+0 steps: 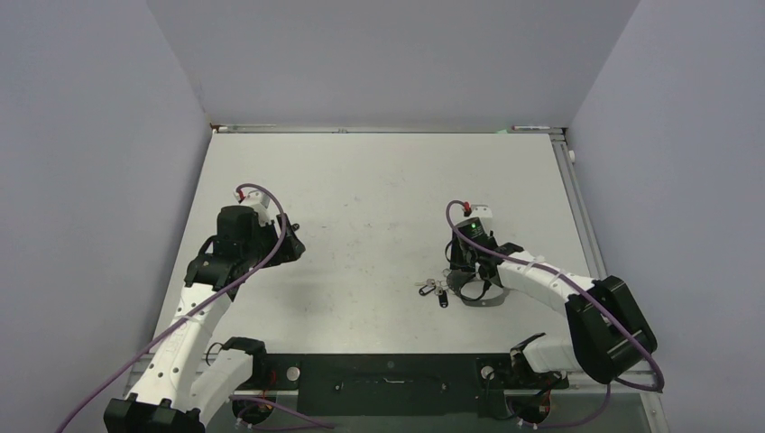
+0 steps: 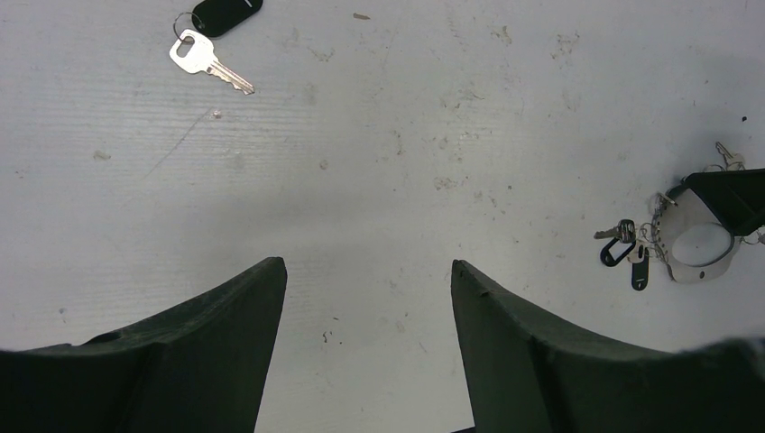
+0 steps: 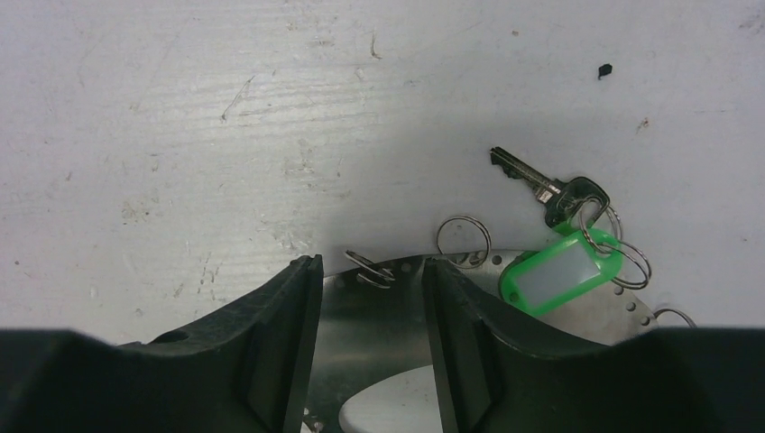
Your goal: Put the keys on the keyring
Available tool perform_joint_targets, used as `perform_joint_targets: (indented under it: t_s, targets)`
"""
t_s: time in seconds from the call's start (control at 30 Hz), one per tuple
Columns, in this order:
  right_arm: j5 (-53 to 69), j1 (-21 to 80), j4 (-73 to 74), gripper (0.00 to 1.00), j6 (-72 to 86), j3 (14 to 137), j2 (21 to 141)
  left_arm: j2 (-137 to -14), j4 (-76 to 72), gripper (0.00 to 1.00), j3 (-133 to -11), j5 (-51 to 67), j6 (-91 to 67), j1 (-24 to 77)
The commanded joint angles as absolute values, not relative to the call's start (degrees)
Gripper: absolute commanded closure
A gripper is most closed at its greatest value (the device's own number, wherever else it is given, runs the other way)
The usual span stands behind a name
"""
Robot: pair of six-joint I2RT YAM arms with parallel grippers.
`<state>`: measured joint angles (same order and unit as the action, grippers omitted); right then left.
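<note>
The keyring (image 3: 379,329) is a shiny curved metal band with small split rings (image 3: 464,240) and a green tag (image 3: 563,273); it lies under my right gripper (image 3: 372,263). The black fingers (image 3: 280,325) stand apart over the band, a little ring between their tips, nothing pinched. A black-headed key (image 3: 539,185) hangs by the green tag. From above, the right gripper (image 1: 463,271) is low over the keyring (image 1: 480,296), with a few keys (image 1: 433,289) just to its left. My left gripper (image 2: 367,264) is open over bare table, far left (image 1: 290,242).
In the left wrist view a loose silver key (image 2: 209,65) on a ring with a black tag (image 2: 225,13) lies at the top left. At the right of that view are the keyring (image 2: 699,242) and black-headed keys (image 2: 622,253). Grey walls enclose the white table (image 1: 379,180).
</note>
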<state>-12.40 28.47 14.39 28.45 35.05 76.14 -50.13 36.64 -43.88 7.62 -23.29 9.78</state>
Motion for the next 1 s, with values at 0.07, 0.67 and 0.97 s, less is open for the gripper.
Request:
perform_joint_targets:
  t_s: [0.07,0.67,0.97]
  targets:
    - [-12.19,28.23,12.04,0.59,27.37,36.30,77.56,-50.19,34.99,0.36,-46.05,8.36,-22.59,10.14]
    - [-12.20,28.21,12.00,0.74,27.01,36.74,78.95,-50.19,35.00,0.36,-46.05,8.70,-22.50,10.15]
    - [-12.28,28.21,12.21,0.93,26.91,36.74,78.84,-50.36,34.99,0.36,-46.05,8.75,-22.50,10.13]
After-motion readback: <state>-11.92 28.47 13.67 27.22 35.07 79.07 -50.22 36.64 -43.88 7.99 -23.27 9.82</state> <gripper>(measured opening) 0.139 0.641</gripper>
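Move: The small ring that stands next on the far rim of the grey oval plate lies just under the right fingertips, about 1 cm ahead and 2 cm below. The next rim ring is some 4 cm to its right and 1 cm farther out; the green key tag lies about 8 cm right of the hand, level with it. The black-fobbed key bunch sits roughly 8 cm left and 6 cm back. From the left hand the ring is about 44 cm right, 3 cm ahead, 15 cm below. The small ring on the plate's far rim is what the right hand settles onto: it sinks straight down a bit over 1 cm, slowing to a stop with hardly any tilt, while the fingers close steadily from about half open to nearly shut. The two tips come together around the ring and pinch it. ##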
